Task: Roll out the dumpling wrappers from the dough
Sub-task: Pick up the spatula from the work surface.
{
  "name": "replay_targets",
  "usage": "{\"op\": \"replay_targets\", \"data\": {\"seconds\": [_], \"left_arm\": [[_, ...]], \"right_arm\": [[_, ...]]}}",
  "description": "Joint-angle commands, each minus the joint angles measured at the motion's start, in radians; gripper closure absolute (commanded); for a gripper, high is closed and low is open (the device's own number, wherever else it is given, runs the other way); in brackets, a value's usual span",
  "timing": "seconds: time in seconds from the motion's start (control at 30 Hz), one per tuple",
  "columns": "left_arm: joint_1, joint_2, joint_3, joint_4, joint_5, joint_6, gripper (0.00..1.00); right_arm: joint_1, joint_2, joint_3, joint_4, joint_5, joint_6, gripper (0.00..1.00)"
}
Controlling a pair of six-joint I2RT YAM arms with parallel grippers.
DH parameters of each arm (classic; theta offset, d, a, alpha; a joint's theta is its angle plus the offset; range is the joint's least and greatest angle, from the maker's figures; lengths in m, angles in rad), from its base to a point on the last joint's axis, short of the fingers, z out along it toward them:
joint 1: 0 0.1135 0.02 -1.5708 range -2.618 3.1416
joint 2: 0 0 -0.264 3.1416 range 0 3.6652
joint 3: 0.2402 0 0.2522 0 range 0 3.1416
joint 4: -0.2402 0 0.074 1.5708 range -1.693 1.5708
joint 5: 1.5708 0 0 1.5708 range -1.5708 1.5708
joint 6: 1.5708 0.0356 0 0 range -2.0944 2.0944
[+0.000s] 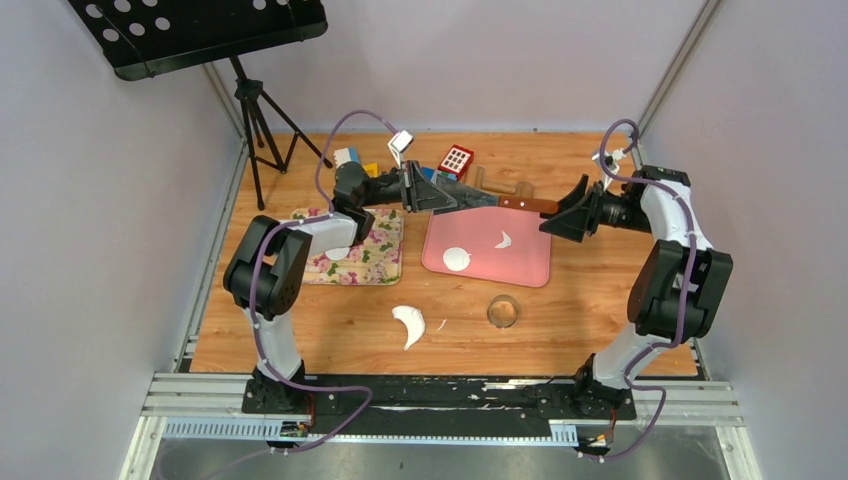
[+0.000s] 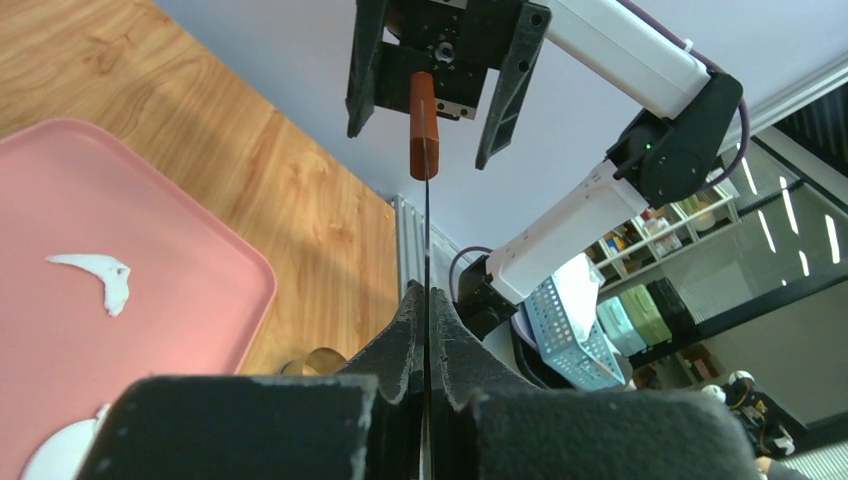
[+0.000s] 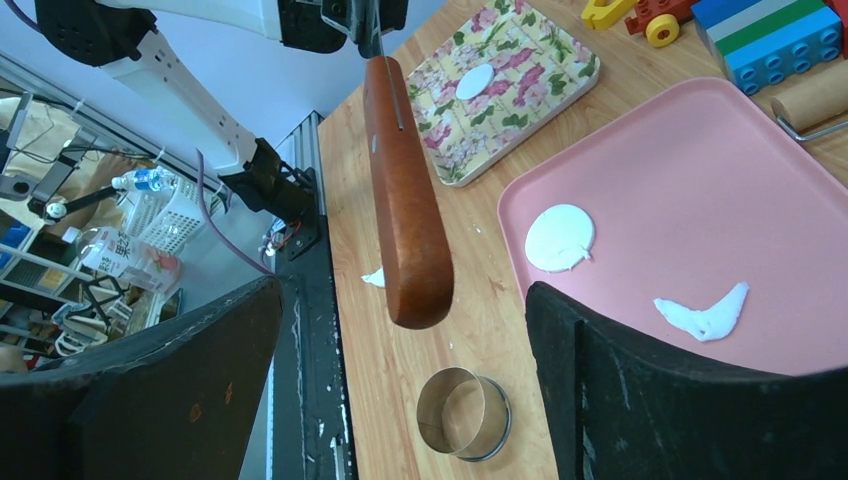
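My left gripper (image 1: pixel 447 197) is shut on the thin metal blade (image 2: pixel 426 250) of a spatula held level above the pink tray (image 1: pixel 520 268). Its brown wooden handle (image 3: pixel 405 200) points at my right gripper (image 3: pixel 400 350), which is open; the handle's end sits between the fingers (image 3: pixel 680 390) without touching them. One round dumpling wrapper (image 1: pixel 457 259) lies on the pink tray beside a crescent scrap of dough (image 1: pixel 503 240). Another wrapper (image 3: pixel 474 82) rests on the floral tray (image 1: pixel 375 262). A larger crescent of dough (image 1: pixel 410 323) lies on the wooden table.
A small metal ring (image 1: pixel 503 312) stands on the table in front of the pink tray. A wooden rolling pin (image 3: pixel 810 100) and coloured toy blocks (image 3: pixel 770 35) sit behind the tray. A black tripod (image 1: pixel 262 125) stands at the back left.
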Motion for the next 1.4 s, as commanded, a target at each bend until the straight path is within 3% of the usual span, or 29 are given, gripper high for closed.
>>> {"op": "replay_targets", "data": {"seconds": [0.0,0.37,0.53,0.7,0.87,0.93,1.0,1.03,1.1,1.13,1.23,1.37], "left_arm": [[0.002,0.003,0.015,0.033,-0.028,0.030,1.00],[-0.037,0.034,0.015,-0.017,-0.038,0.086,1.00],[-0.038,0.015,-0.010,-0.017,-0.072,0.111,1.00],[-0.038,0.013,-0.018,-0.032,-0.093,0.135,1.00],[-0.041,0.019,-0.031,-0.019,-0.109,0.145,1.00],[-0.042,0.016,-0.044,-0.019,-0.116,0.155,1.00],[-0.046,0.014,-0.052,-0.032,-0.121,0.173,1.00],[-0.049,0.016,-0.052,-0.048,-0.116,0.187,0.94],[-0.055,0.012,-0.057,-0.082,-0.118,0.215,0.62],[-0.055,0.009,-0.060,-0.095,-0.118,0.233,0.51],[-0.047,-0.011,-0.051,-0.191,-0.120,0.296,0.03],[-0.016,-0.048,-0.038,-0.293,-0.127,0.367,0.00]], "right_arm": [[0.022,-0.015,0.011,-0.018,-0.191,-0.015,0.09],[0.082,0.018,0.088,-0.046,-0.191,0.027,0.25],[0.081,-0.001,0.075,0.000,-0.191,0.083,0.27],[0.088,-0.027,0.055,0.099,-0.192,0.193,0.60],[0.096,-0.015,0.056,0.110,-0.191,0.223,0.78],[0.099,-0.015,0.055,0.127,-0.191,0.248,0.98],[0.099,-0.018,0.049,0.170,-0.193,0.307,1.00],[0.100,-0.019,0.048,0.176,-0.191,0.323,1.00],[0.099,-0.025,0.038,0.211,-0.191,0.391,1.00],[0.098,-0.034,0.021,0.275,-0.191,0.467,1.00],[0.083,-0.067,-0.060,0.491,-0.190,0.675,1.00],[0.032,-0.065,-0.085,0.545,-0.156,0.735,1.00]]}}
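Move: The right hand stands open at the butt of the spatula; the middle of the handle lies about 5 cm to its left, level in height and reach. The pink tray's middle is some 10 cm left, 5 cm ahead and 22 cm below; the metal ring is about 6 cm left, 11 cm back and 20 cm down. From the left hand, still pinching the blade, the handle lies roughly 18 cm to the right, about level. The right hand slides about 2 cm left and pinches the handle; the left sinks about 5 cm, opening off the blade. ##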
